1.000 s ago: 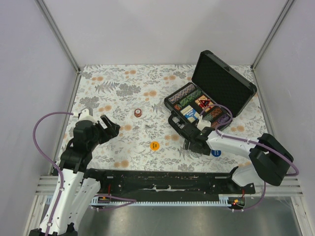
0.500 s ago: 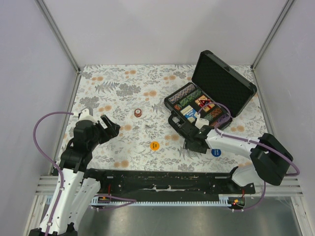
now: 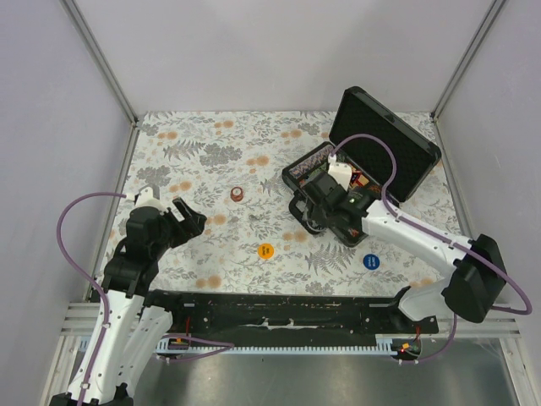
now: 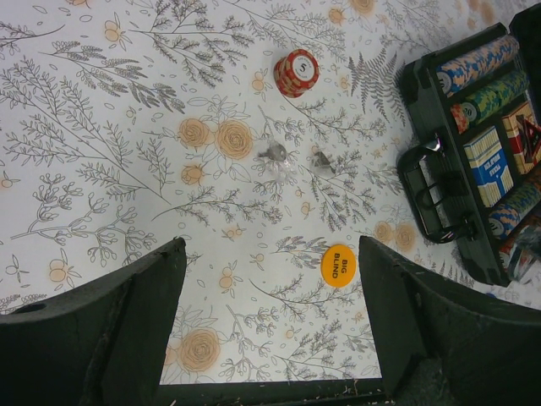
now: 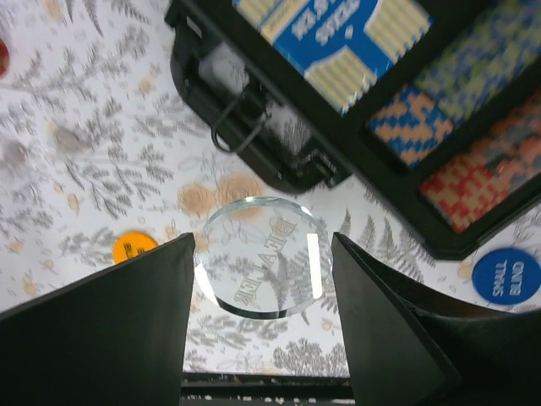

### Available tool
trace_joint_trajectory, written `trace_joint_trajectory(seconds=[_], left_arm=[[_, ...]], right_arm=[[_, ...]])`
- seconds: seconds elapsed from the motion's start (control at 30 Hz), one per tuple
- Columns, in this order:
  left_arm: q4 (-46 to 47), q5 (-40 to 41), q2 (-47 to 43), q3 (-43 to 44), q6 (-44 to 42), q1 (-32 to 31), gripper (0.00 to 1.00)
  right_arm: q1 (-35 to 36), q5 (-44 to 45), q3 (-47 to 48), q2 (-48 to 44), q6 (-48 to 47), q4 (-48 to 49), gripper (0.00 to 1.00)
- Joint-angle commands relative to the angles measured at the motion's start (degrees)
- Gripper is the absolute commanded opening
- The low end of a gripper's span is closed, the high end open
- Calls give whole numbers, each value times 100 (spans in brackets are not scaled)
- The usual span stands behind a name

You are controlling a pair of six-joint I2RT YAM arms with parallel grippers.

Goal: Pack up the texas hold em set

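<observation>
The black hard case (image 3: 390, 145) stands open at the back right, its lid up. Rows of multicoloured chips and a blue card deck (image 5: 338, 34) fill its tray. My right gripper (image 3: 314, 211) hovers over the case's near-left corner (image 5: 279, 165), shut on a clear round dealer disc (image 5: 262, 258) held edge to edge between its fingers. A yellow big-blind disc (image 3: 265, 250) and a blue small-blind disc (image 3: 369, 261) lie on the cloth. A short stack of reddish chips (image 3: 237, 194) sits mid-table. My left gripper (image 3: 190, 216) hangs open above the cloth, nothing in it.
Two small grey bits (image 4: 275, 152) lie on the flowered cloth between the reddish chips (image 4: 297, 73) and the yellow disc (image 4: 339, 265). Metal frame posts and white walls close in the table on three sides.
My right gripper closed on the clear disc, lifted it off the cloth near the blue disc and carried it up-left to the case's near corner. The left arm stayed still.
</observation>
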State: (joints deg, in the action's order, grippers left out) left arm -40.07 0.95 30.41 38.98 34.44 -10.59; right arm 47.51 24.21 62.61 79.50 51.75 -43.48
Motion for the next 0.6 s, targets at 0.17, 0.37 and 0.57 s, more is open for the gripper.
trace_joint_trajectory(seconds=[0.17, 0.37, 0.57], left_arm=[[246, -25, -27, -14, -104, 4, 88], [237, 10, -27, -14, -104, 4, 88], [219, 28, 61, -13, -104, 4, 88]], right_arm=[[-1146, -240, 1200, 978, -1535, 516, 55], [-1463, -390, 1473, 1629, -1835, 674, 56], [-1622, -382, 1535, 1937, -2010, 859, 57]])
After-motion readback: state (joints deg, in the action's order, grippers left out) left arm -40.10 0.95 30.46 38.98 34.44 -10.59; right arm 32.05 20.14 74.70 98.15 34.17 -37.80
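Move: The right hand already holds the clear dealer button; the blue card box in the open case lies about 15 cm ahead of it, 4 cm to its right and 10 cm below. The red card box with the all-in triangle is another 6 cm beyond the blue box and 8 cm farther right; the case handle is some 9 cm ahead of the hand, about 1 cm left. From the left hand, the blue box lies roughly 17 cm ahead, 34 cm right and 16 cm below. Forward and slightly right, the right hand carries the dealer button about 10 cm in over the case edge towards the blue card box. It first lifts some 2 cm, then sinks about 5 cm from that peak, slowing at the end while the hand rolls a few degrees, left side down. The fingers keep their pinch on the button's rim. ##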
